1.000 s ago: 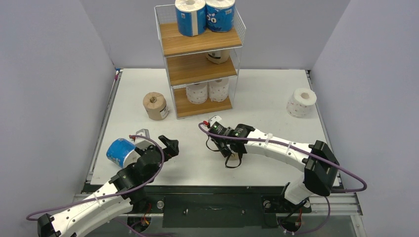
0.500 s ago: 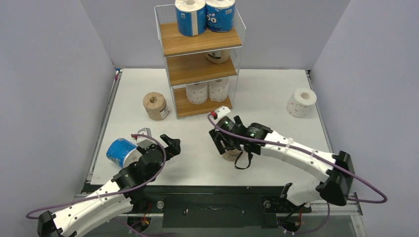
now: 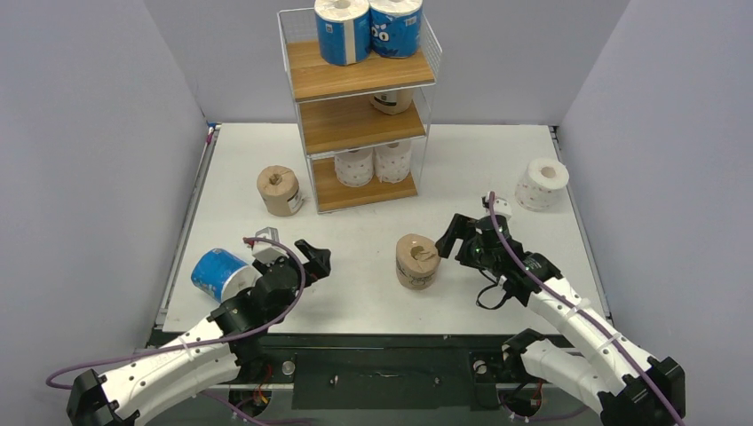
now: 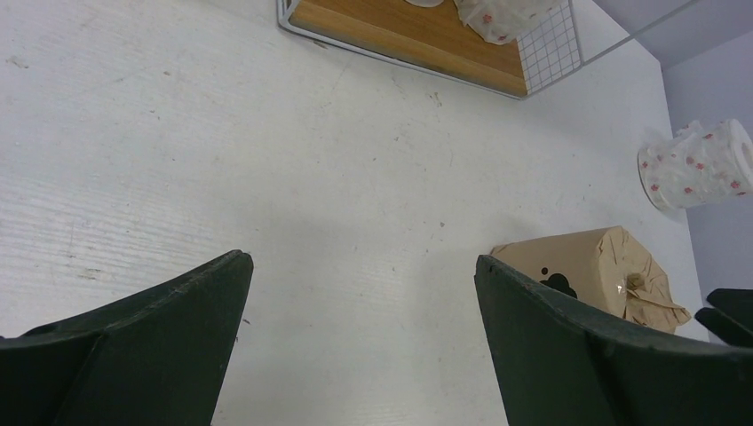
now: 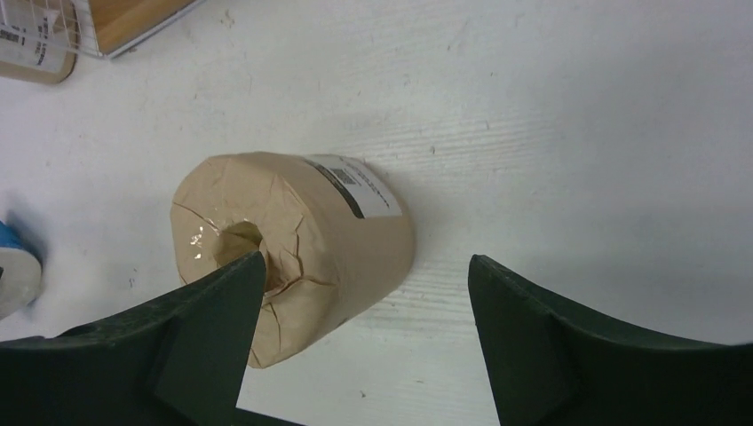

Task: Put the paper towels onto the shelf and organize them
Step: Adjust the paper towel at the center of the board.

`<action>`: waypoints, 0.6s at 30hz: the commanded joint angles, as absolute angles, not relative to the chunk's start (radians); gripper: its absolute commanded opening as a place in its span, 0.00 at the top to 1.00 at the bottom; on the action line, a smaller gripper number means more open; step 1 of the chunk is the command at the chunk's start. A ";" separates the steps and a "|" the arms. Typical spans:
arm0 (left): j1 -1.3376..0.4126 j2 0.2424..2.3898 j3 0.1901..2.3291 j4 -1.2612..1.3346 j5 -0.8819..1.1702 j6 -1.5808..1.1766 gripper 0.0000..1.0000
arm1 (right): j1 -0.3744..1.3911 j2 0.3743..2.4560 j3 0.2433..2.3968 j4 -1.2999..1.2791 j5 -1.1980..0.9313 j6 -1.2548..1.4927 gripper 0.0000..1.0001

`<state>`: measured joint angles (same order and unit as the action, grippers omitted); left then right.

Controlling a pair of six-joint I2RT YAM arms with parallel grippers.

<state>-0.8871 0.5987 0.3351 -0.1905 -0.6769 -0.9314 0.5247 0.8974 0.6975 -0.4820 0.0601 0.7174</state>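
Observation:
The shelf [image 3: 359, 78] stands at the back of the table, with two blue paper towels [image 3: 367, 28] on its top board, a tan one [image 3: 393, 100] on the middle board and two white ones [image 3: 373, 164] on the bottom board. A tan roll [image 3: 416, 260] [image 5: 311, 240] [image 4: 595, 266] stands on end mid-table. My right gripper [image 3: 447, 240] [image 5: 366, 262] is open just right of it, not touching it. Nothing lies between the fingers of my open left gripper [image 3: 313, 257] [image 4: 357, 266]. A blue roll [image 3: 216, 273] lies beside the left arm.
Another tan roll [image 3: 279, 190] stands on the table left of the shelf. A white roll [image 3: 542, 183] [image 4: 697, 164] sits at the far right near the wall. Grey walls close in the table on three sides.
My right gripper has opened, let go of the tan roll mid-table and drawn back to the right. The left gripper has edged slightly right, still open.

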 commanded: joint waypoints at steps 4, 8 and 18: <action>-0.884 0.620 0.352 -0.118 -0.655 -0.921 0.03 | 0.500 0.877 0.614 -0.308 -0.085 0.784 0.29; -0.884 0.634 0.358 -0.117 -0.648 -0.920 0.03 | 0.496 0.902 0.582 -0.275 -0.097 0.790 0.33; -0.884 0.634 0.351 -0.117 -0.647 -0.925 0.03 | 0.499 0.946 0.562 -0.276 -0.097 0.773 0.39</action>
<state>-0.8871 0.6357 0.3351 -0.1665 -0.6518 -0.9314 0.5034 0.9279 0.5735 -0.3222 -0.0872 0.7757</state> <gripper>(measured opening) 0.968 0.617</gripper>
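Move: The standing brown paper towel is about 8 cm to the right hand's left, 4 cm back towards the base and 6 cm below. From that same hand, the lowest shelf board lies some 23 cm ahead, 21 cm left and 10 cm below; the nearer spotted roll on it, 26 cm ahead, 13 cm left, 5 cm below. From the left hand the brown towel is roughly 22 cm right, 2 cm back, 5 cm below. The right hand eases about 3 cm down and 2 cm left towards the brown paper towel, fingers partly closing. ##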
